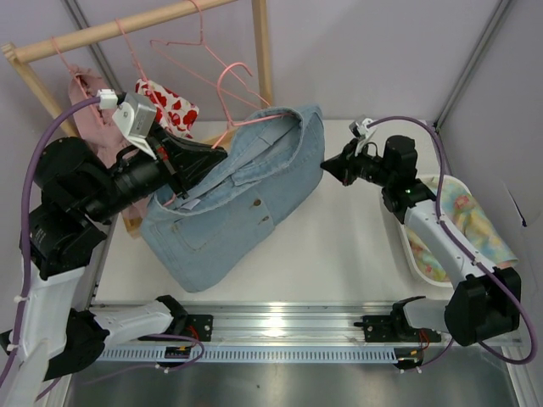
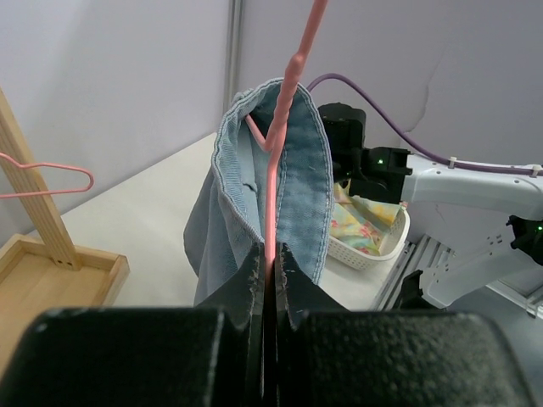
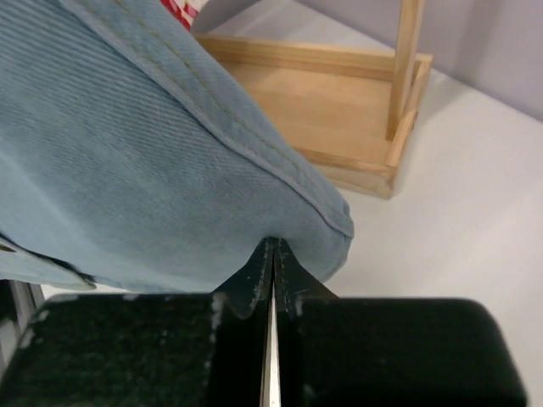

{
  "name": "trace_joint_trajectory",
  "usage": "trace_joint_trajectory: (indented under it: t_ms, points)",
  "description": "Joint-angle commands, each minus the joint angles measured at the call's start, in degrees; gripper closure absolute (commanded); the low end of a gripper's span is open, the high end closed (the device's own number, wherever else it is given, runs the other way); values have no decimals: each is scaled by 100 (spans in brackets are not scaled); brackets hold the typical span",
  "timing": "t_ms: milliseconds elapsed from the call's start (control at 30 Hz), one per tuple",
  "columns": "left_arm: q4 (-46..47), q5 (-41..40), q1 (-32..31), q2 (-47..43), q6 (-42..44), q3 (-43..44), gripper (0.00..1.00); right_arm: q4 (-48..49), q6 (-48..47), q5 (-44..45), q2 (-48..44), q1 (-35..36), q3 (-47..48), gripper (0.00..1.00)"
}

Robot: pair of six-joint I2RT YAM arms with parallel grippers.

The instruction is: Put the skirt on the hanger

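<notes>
The light blue denim skirt (image 1: 229,203) hangs tilted over the table, its waistband wrapped round a thin pink hanger (image 1: 240,124). My left gripper (image 1: 182,163) is shut on that hanger; in the left wrist view the pink wire (image 2: 273,186) runs up from between the closed jaws (image 2: 271,254) into the skirt's opening (image 2: 301,182). My right gripper (image 1: 327,166) is shut at the skirt's right edge. In the right wrist view its tips (image 3: 273,246) touch the rounded denim hem (image 3: 170,170), and no cloth shows between them.
A wooden clothes rack (image 1: 127,25) stands at the back left with other pink hangers (image 1: 182,42), a pale pink dress (image 1: 85,93) and a white garment with red hearts (image 1: 174,106). Its base (image 3: 339,110) lies behind the skirt. A white basket (image 1: 407,246) of colourful cloth sits on the right.
</notes>
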Motion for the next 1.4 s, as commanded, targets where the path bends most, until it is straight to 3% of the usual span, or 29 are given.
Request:
trace_joint_trajectory:
  t_ms: [0,167,267,600,700,733,900,967,1133,1367]
  points:
    - [593,15,-18,-72,-197,320,100,111,-172,143,186,79,125,100]
    - [575,-125,-18,-116,-145,408,100,-320,-113,1171,292,-86,-51,100]
    - [558,-187,-18,-151,-75,461,100,-338,170,1190,467,-421,-139,100]
    - [286,-696,-9,59,57,382,100,-1127,530,1628,82,-439,167,100]
    - [180,-977,-9,86,-100,268,100,-1637,863,2094,-471,-500,388,62]
    - [171,-1083,-9,77,-136,242,100,-1699,1256,2156,-594,-526,397,45]
    - [382,-1251,-18,-107,-242,-118,100,-1184,2480,1226,-1297,-492,-145,1]
    - [443,-1155,-18,-142,-285,-198,100,-553,3014,1163,-1448,-325,-410,1]
    - [883,-768,-18,-353,-461,-409,100,189,3079,1934,-1335,631,-903,1]
    - [900,-469,-18,-423,-655,-418,100,1287,3290,1578,-746,695,-1044,1]
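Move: The right hand's shut fingertips are at the skirt's lower right-hand edge, about 1 cm ahead and 1 cm to the left of the hand point, roughly level. The wooden tray lies about 28 cm to this hand's left, 15 cm farther out and 25 cm below; the laundry basket about 33 cm to its right, 2 cm nearer and 22 cm below. From the left hand, which holds the hanger, that skirt edge is some 15 cm ahead, 20 cm right and 20 cm lower. The right hand's pinch on the skirt edge ends: shut, it first goes down some 8 cm, right and forward, then opens wide, swings up and back to the left and sinks, ending a few centimetres nearer the base with the fingers tipped down. The left keeps its grip on the hanger, rising slightly, dipping forward about 4 cm, then easing partway back. ##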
